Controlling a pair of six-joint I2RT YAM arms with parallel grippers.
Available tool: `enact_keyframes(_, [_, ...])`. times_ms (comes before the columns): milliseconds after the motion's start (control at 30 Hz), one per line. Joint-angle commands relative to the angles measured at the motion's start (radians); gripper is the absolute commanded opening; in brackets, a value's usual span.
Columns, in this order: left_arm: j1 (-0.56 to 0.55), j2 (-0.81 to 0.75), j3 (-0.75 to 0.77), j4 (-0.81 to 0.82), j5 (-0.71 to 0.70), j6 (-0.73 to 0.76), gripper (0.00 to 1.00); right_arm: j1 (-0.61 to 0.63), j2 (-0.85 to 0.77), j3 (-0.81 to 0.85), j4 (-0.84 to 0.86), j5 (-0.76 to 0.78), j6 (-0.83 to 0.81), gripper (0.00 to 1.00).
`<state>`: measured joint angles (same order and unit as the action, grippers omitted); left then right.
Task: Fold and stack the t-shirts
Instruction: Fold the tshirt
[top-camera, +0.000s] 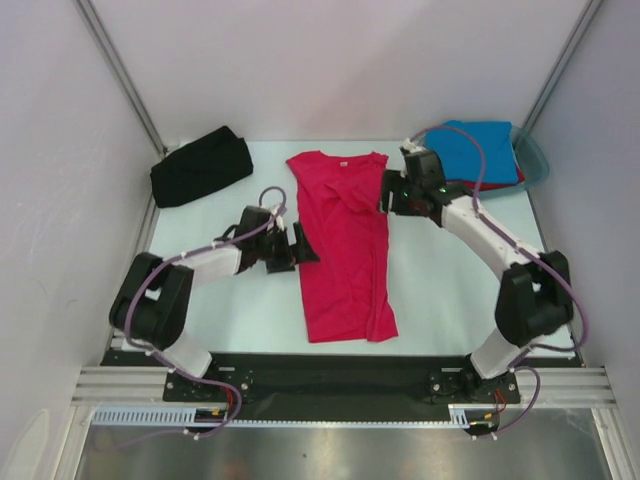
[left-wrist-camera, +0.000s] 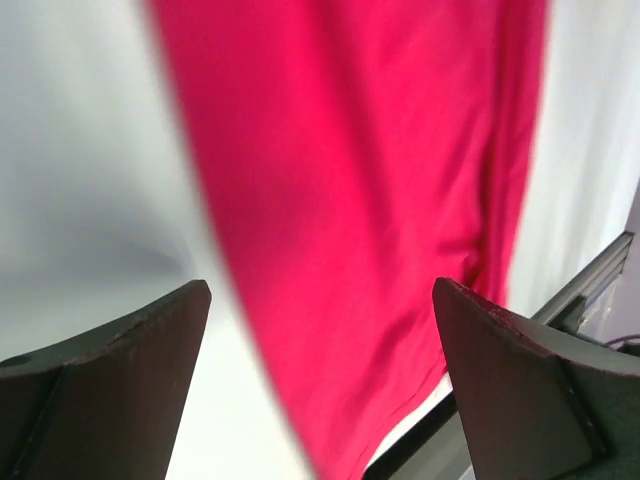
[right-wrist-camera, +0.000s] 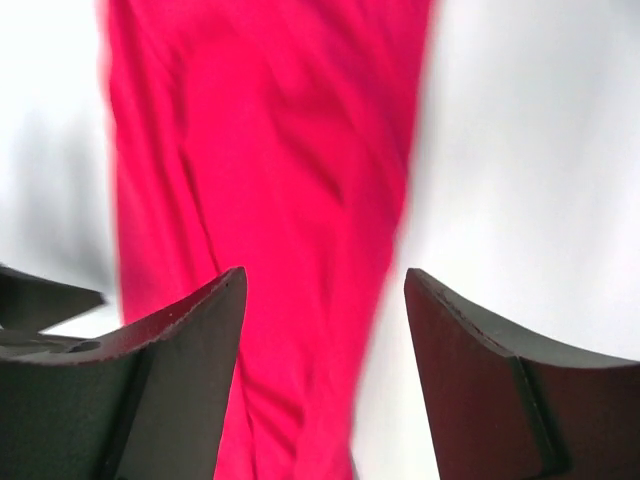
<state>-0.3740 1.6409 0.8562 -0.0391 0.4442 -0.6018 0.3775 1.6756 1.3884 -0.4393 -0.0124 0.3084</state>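
A crimson-pink t-shirt (top-camera: 342, 245) lies in the middle of the table, folded lengthwise into a long narrow strip with the neck at the far end. My left gripper (top-camera: 303, 247) is at its left edge, open, with nothing between the fingers. My right gripper (top-camera: 386, 192) is at its upper right edge, also open and empty. The left wrist view shows the shirt (left-wrist-camera: 350, 200) beyond the open left gripper (left-wrist-camera: 320, 290). In the right wrist view the shirt (right-wrist-camera: 260, 150) lies under the open right gripper (right-wrist-camera: 325, 280). A folded black t-shirt (top-camera: 200, 166) sits at the back left. A bright blue t-shirt (top-camera: 480, 150) rests at the back right.
A translucent teal tub (top-camera: 540, 160) holds the blue shirt at the back right corner, with a sliver of red cloth (top-camera: 510, 183) under it. White walls close in the left, right and back sides. A black rail (top-camera: 320, 372) runs along the near edge.
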Motion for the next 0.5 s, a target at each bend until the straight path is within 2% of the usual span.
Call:
enact_keyframes(0, [-0.022,-0.194,-0.234,0.128,-0.033,-0.073,1.00,-0.038,-0.144,-0.222,-0.075,-0.039,0.092,0.70])
enact_keyframes(67, [-0.034,-0.284,-0.301,0.146,-0.042,-0.093,1.00,-0.038,-0.215,-0.369,-0.072,-0.095,0.142,0.69])
enact_keyframes(167, [-0.042,-0.329,-0.388,0.189,-0.039,-0.113,1.00,-0.034,-0.336,-0.521,-0.053,-0.130,0.214,0.69])
enact_keyframes(300, [-0.059,-0.319,-0.454,0.243,0.004,-0.128,1.00,-0.031,-0.430,-0.629,-0.042,-0.166,0.271,0.69])
enact_keyframes(467, [-0.086,-0.259,-0.490,0.304,0.068,-0.153,1.00,-0.017,-0.488,-0.667,-0.058,-0.149,0.297,0.69])
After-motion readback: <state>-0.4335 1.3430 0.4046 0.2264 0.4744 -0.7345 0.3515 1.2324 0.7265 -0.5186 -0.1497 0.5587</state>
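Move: The red t-shirt's left hem corner lies about 23 cm back from the left hand, level with it sideways and roughly 5 cm lower; the black shirt lies some 31 cm ahead and 25 cm left. The right hem corner lies around 30 cm back, 2 cm right and 15 cm below the right hand; from that hand the collar is about 25 cm ahead and 10 cm left, the basket 25 cm ahead and 21 cm right. The red t-shirt's hem end is approached from both sides, nothing touching it yet. The right hand sweeps back about 18 cm along the shirt's right side, sinking some 10 cm and drifting a little right as its fingers tip more steeply down by around 20 degrees; the left goes back about 9 cm above the left edge, quickly first, then easing off. Both grippers stay open. ##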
